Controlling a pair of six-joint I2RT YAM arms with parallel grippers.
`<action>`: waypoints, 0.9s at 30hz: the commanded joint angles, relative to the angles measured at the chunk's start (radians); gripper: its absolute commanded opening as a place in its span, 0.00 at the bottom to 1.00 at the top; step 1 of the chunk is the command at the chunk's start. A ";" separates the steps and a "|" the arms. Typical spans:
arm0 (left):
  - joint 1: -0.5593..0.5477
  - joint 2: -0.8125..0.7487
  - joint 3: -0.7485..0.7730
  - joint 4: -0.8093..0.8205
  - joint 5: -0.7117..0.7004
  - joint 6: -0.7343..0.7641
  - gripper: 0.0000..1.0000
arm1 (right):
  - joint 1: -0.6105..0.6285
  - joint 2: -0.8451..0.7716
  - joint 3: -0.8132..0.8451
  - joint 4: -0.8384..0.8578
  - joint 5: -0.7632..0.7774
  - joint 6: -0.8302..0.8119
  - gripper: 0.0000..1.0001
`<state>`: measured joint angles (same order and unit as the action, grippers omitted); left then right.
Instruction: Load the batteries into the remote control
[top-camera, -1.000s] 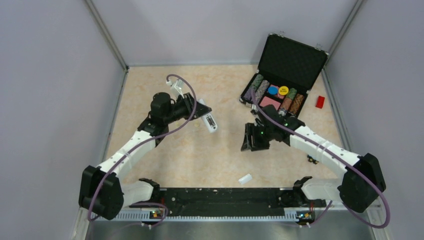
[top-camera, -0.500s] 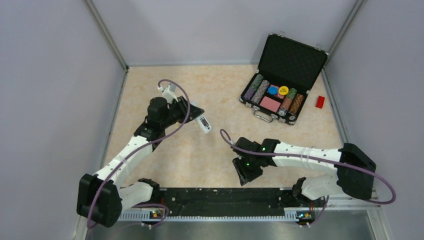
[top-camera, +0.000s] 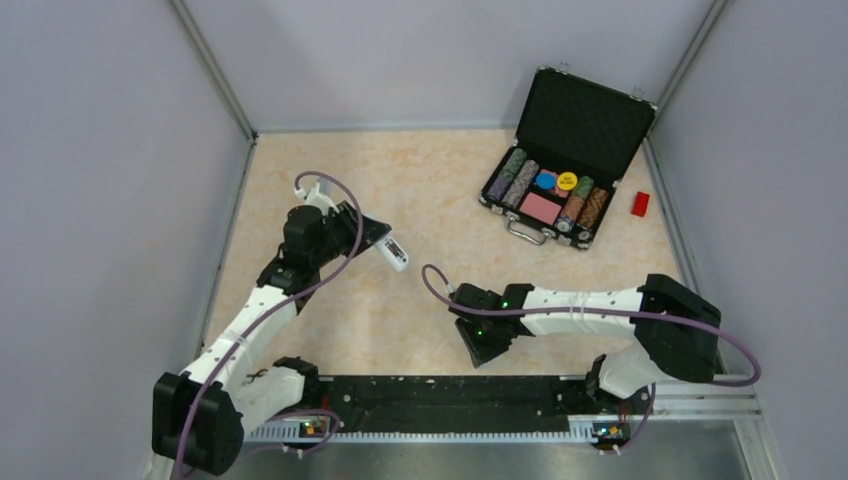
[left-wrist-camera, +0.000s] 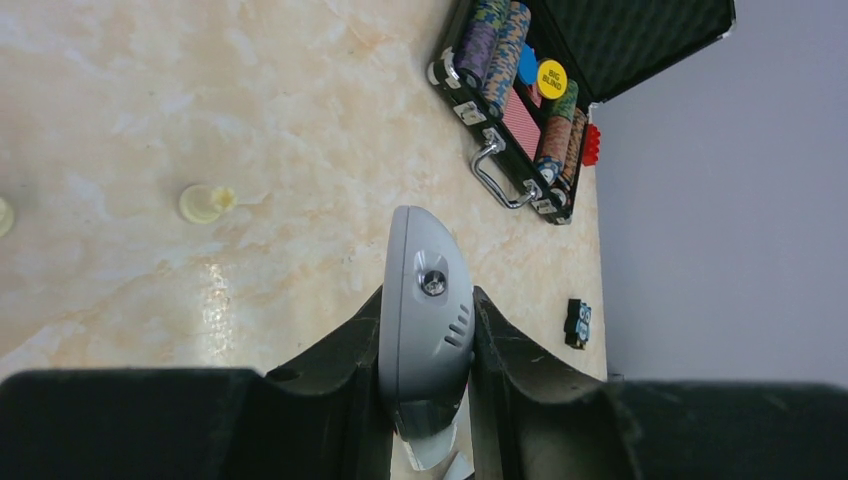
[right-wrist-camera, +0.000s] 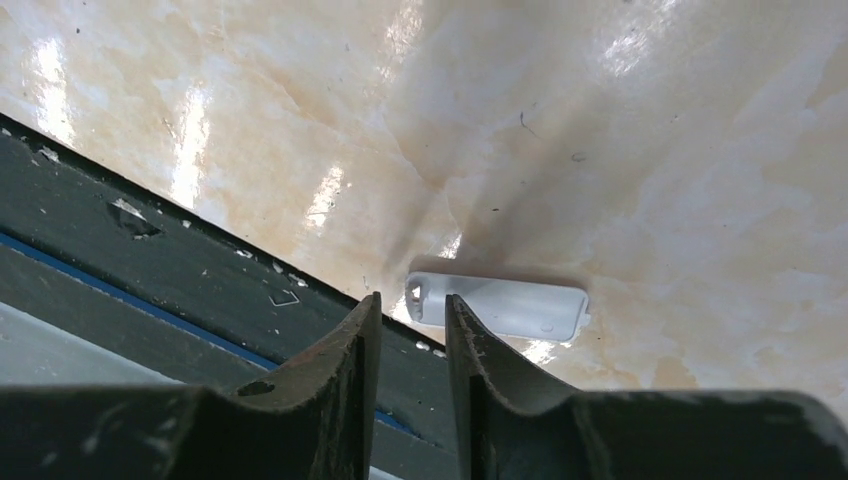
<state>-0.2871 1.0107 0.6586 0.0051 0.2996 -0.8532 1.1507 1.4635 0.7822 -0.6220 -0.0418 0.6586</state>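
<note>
My left gripper (top-camera: 376, 238) is shut on the remote control (top-camera: 396, 253), a slim white body held above the table at the left. In the left wrist view the remote control (left-wrist-camera: 424, 300) stands edge-on between the two fingers, rounded end outward. My right gripper (top-camera: 479, 348) hangs low near the front rail. In the right wrist view its jaws (right-wrist-camera: 412, 312) stand a narrow gap apart with nothing between them. A small white cover piece (right-wrist-camera: 500, 306) lies flat on the table just beyond the fingertips. The batteries are hidden from view.
An open black case of poker chips (top-camera: 560, 185) sits at the back right, with a red block (top-camera: 640, 203) beside it. A cream peg (left-wrist-camera: 205, 203) lies on the table. A small black object with blue marks (left-wrist-camera: 578, 323) rests near the right wall. The black rail (right-wrist-camera: 150, 260) runs along the near edge.
My right arm has swung from the middle of the table back to the near edge over the cover piece, its jaws narrowing. My left arm has drawn the remote control a little to the left.
</note>
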 joint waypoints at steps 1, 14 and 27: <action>0.022 -0.032 -0.010 0.012 -0.015 -0.018 0.00 | 0.019 0.011 0.045 0.053 0.039 0.018 0.27; 0.060 -0.015 -0.022 0.027 0.013 -0.021 0.00 | 0.028 0.014 0.044 -0.002 0.030 0.030 0.26; 0.072 -0.002 -0.036 0.047 0.019 -0.043 0.00 | 0.028 0.033 0.044 0.016 0.024 0.023 0.00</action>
<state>-0.2222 1.0065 0.6262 -0.0216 0.3016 -0.8768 1.1633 1.4925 0.7876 -0.6212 -0.0277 0.6819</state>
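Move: Just beyond the right fingers lies the small battery cover, flat on the table; its middle is about 1 cm ahead, 2 cm to the right and 1 cm below, so its clip end sits between the fingertips. The table's near edge runs some 2 cm behind that hand, also about 1 cm below. The held remote is roughly 26 cm ahead, 19 cm left and 18 cm higher. From the left hand the cover lies about 26 cm back, 22 cm right and 20 cm down. Closing from about a third open to nearly shut, the right fingers come together at the cover's clip end, the hand pointing down, almost in place and settling barely half a centimetre. Meanwhile the left hand keeps its hold on the remote and carries it some 2 cm left and 2 cm down, tilting about 5 degrees. ##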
